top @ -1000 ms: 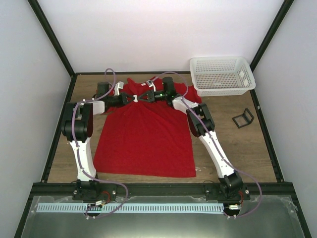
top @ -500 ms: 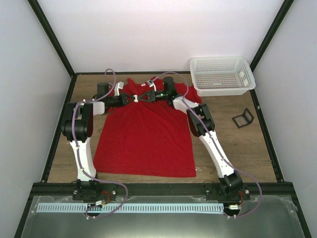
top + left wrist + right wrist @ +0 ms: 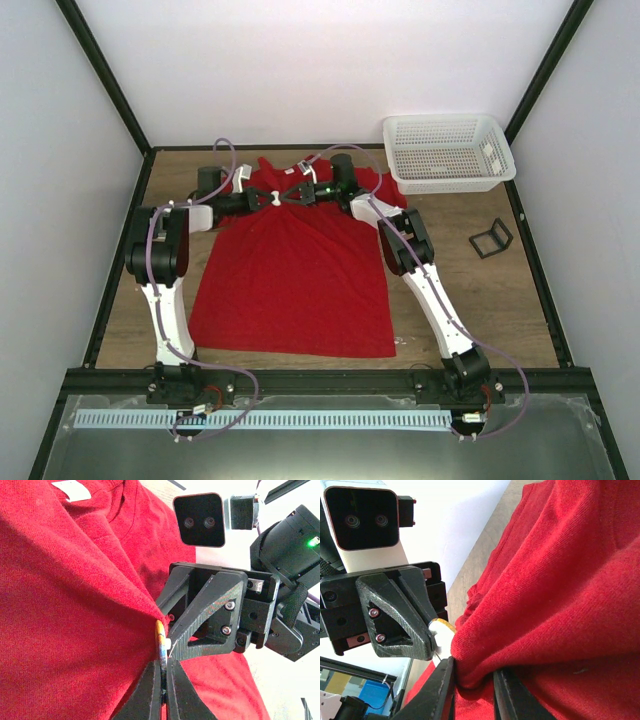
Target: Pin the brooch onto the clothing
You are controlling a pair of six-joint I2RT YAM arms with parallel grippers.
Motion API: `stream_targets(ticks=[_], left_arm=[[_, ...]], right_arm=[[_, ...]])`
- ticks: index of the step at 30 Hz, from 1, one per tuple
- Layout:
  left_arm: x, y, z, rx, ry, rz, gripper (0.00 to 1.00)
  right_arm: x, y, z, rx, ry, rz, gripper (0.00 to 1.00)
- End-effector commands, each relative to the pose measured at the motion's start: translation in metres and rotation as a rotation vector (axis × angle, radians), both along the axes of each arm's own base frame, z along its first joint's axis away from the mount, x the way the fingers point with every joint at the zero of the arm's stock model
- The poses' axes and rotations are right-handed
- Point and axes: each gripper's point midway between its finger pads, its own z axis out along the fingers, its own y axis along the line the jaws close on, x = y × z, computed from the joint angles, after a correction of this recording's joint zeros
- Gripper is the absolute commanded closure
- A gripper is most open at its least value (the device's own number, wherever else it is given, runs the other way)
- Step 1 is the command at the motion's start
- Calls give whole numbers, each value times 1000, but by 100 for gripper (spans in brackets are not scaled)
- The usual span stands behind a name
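The clothing (image 3: 290, 280), a red T-shirt, lies flat on the wooden table, and both grippers meet at its upper chest. My left gripper (image 3: 266, 199) is shut on the brooch (image 3: 274, 198). In the left wrist view the brooch (image 3: 161, 642) stands edge-on between the left gripper (image 3: 165, 662) fingers, pressed against a raised ridge of the shirt (image 3: 65, 605). My right gripper (image 3: 472, 677) is shut on a fold of the shirt (image 3: 560, 580). The brooch's white back (image 3: 441, 634) sits right beside that fold. The pin itself is barely visible.
A white mesh basket (image 3: 448, 152) stands at the back right. A black wire-frame stand (image 3: 491, 238) sits right of the shirt. The shirt's white neck label (image 3: 72, 490) shows near the collar. Black frame posts and white walls enclose the table.
Almost nothing has changed. The right gripper's fingers have nudged slightly to the right at the chest. The shirt stays put, but the left gripper has also shifted slightly to the right.
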Motion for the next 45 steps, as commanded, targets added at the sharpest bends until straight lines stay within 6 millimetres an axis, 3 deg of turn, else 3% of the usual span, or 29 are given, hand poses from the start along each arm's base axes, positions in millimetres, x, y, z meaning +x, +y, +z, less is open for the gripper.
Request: stream_targets(ticks=[1,14,29,38,45], left_arm=[[-9,-28,27,-63,-74,-122,100],[0,-15,29,-119,-53,-81,100],[0,-15,26,-118,-44,-81,100],[2,-11,23,-125,-30,-68,100],[1,-12,27,-131,-36,-74,100]], right_arm=[[2,2,-21,-19,36,-27,81],[-4,-1,-21,12,63,-21,75],[-6,0,-25,19,66,-4,68],[-8,0,-26,29,73,-1,57],[-3,1,-32,4,83,-25,61]])
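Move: The left hand holds the brooch upright. The clothing fold it is meant for bulges at the right fingertips, about 4 cm to the left hand's right and roughly level in height. The collar lies some 9 cm ahead of the left hand, 10 cm to its right and 6 cm lower. From the right hand, the brooch is about 3 cm to the left at much the same height, and the collar about 8 cm ahead, 5 cm right and 5 cm lower. Still pinching the brooch with its rim at the fold, the left hand lifts slowly by about 1 cm and tips its fingertips up some 5 degrees. The right hand stays nearly in place with only a slight upward tilt, while its fingers spread steadily from near shut to about two-fifths open, the clothing fold still between them. ##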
